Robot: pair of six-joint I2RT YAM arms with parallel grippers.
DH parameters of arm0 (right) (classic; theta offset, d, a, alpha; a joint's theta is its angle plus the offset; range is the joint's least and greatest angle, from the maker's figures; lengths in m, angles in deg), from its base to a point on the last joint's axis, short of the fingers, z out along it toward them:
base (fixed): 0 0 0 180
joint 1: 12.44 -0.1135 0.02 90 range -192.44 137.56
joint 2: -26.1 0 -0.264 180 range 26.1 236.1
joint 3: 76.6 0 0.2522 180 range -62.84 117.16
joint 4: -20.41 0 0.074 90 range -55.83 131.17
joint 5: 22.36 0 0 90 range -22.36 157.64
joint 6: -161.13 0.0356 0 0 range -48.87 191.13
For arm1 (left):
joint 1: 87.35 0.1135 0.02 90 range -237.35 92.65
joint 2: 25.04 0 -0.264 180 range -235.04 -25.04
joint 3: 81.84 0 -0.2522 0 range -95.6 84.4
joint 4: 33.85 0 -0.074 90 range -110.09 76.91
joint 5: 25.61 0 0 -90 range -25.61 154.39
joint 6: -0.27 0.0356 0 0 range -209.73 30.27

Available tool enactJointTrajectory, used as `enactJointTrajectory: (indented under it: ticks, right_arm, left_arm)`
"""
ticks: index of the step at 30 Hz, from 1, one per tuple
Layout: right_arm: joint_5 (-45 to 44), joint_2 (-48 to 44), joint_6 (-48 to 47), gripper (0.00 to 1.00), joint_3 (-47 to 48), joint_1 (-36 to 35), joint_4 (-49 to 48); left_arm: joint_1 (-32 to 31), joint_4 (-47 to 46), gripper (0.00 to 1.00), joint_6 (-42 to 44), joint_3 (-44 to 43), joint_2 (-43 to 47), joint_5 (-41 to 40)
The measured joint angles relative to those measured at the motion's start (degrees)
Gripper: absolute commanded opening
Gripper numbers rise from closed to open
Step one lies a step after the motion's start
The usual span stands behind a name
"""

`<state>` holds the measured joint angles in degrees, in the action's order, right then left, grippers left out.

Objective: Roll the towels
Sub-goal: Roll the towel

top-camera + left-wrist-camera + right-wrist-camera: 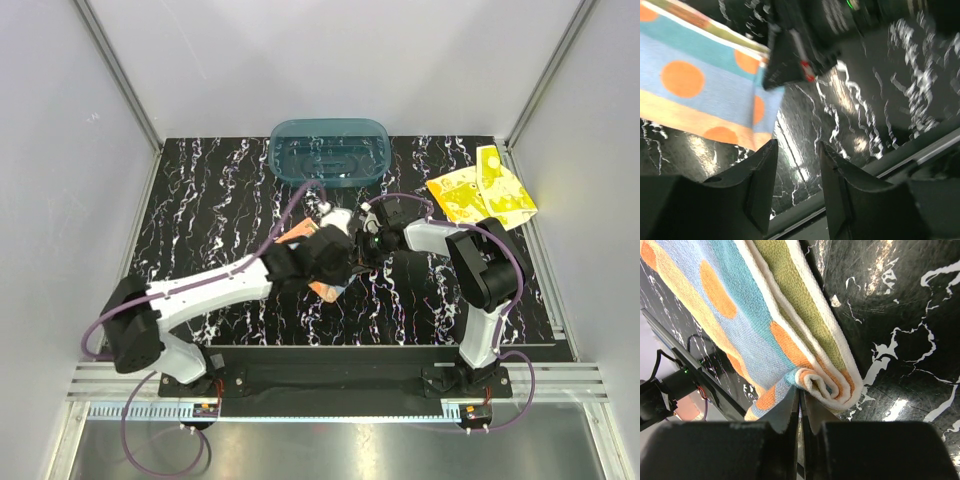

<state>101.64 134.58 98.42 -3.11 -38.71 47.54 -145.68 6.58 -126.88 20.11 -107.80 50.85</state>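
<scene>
The dotted towel point(740, 315), light blue and yellow with orange dots, lies partly rolled at the table's middle, mostly hidden under both grippers in the top view point(297, 234). My right gripper point(801, 392) is shut on the towel's rolled end, a thin layer pinched at the fingertips. My left gripper point(798, 145) stands open just beside the towel point(695, 90), with only bare table between its fingers. From above the two grippers point(335, 262) point(362, 240) meet over the towel. The bright yellow towel point(480, 195) lies flat at the back right, far from both.
A teal translucent tub point(300, 135) stands at the back centre, just beyond the grippers. The black marbled tabletop point(200, 210) spreads left and right. Its near edge point(880, 160) runs close below the left gripper. White walls enclose the table.
</scene>
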Motion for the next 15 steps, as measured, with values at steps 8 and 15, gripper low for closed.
enactJointTrajectory:
  ticks: [8, 15]
  right_arm:
    - [0.0, 0.0, 0.0, 0.07, -0.1, 0.0, 0.0]
    - [0.0, -0.1, -0.1, 0.06, -0.2, 0.0, -0.2]
  left_arm:
    - [-3.3, 0.2, 0.41, 2.8, -1.5, -12.5, -0.2]
    - [-3.1, -0.2, 0.40, 2.9, -1.4, -17.1, -0.5]
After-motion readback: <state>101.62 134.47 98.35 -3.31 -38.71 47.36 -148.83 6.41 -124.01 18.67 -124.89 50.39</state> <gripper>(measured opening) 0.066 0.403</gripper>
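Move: Below the left hand, about 14 cm down, lies its target, the near end of the towel's folded edge, some 2 cm back and 2 cm to the left. The right gripper's fingertips, on the far end of that fold, are about 6 cm ahead, 4 cm right and 14 cm down; the towel's flat middle is 6 cm ahead and 5 cm left, equally low. From the right hand that near end lies some 9 cm back, 7 cm left, about 1 cm lower. Sinking about 10 cm, quickly at first and then slowing, the left hand comes down towards the near end of the fold, with a small shift back and to the right at the outset. Its fingers, kept partly open, tilt some 15 degrees to point more steeply down and don't reach the cloth. The right hand stays still, keeping its pinch on the fold's far end. ##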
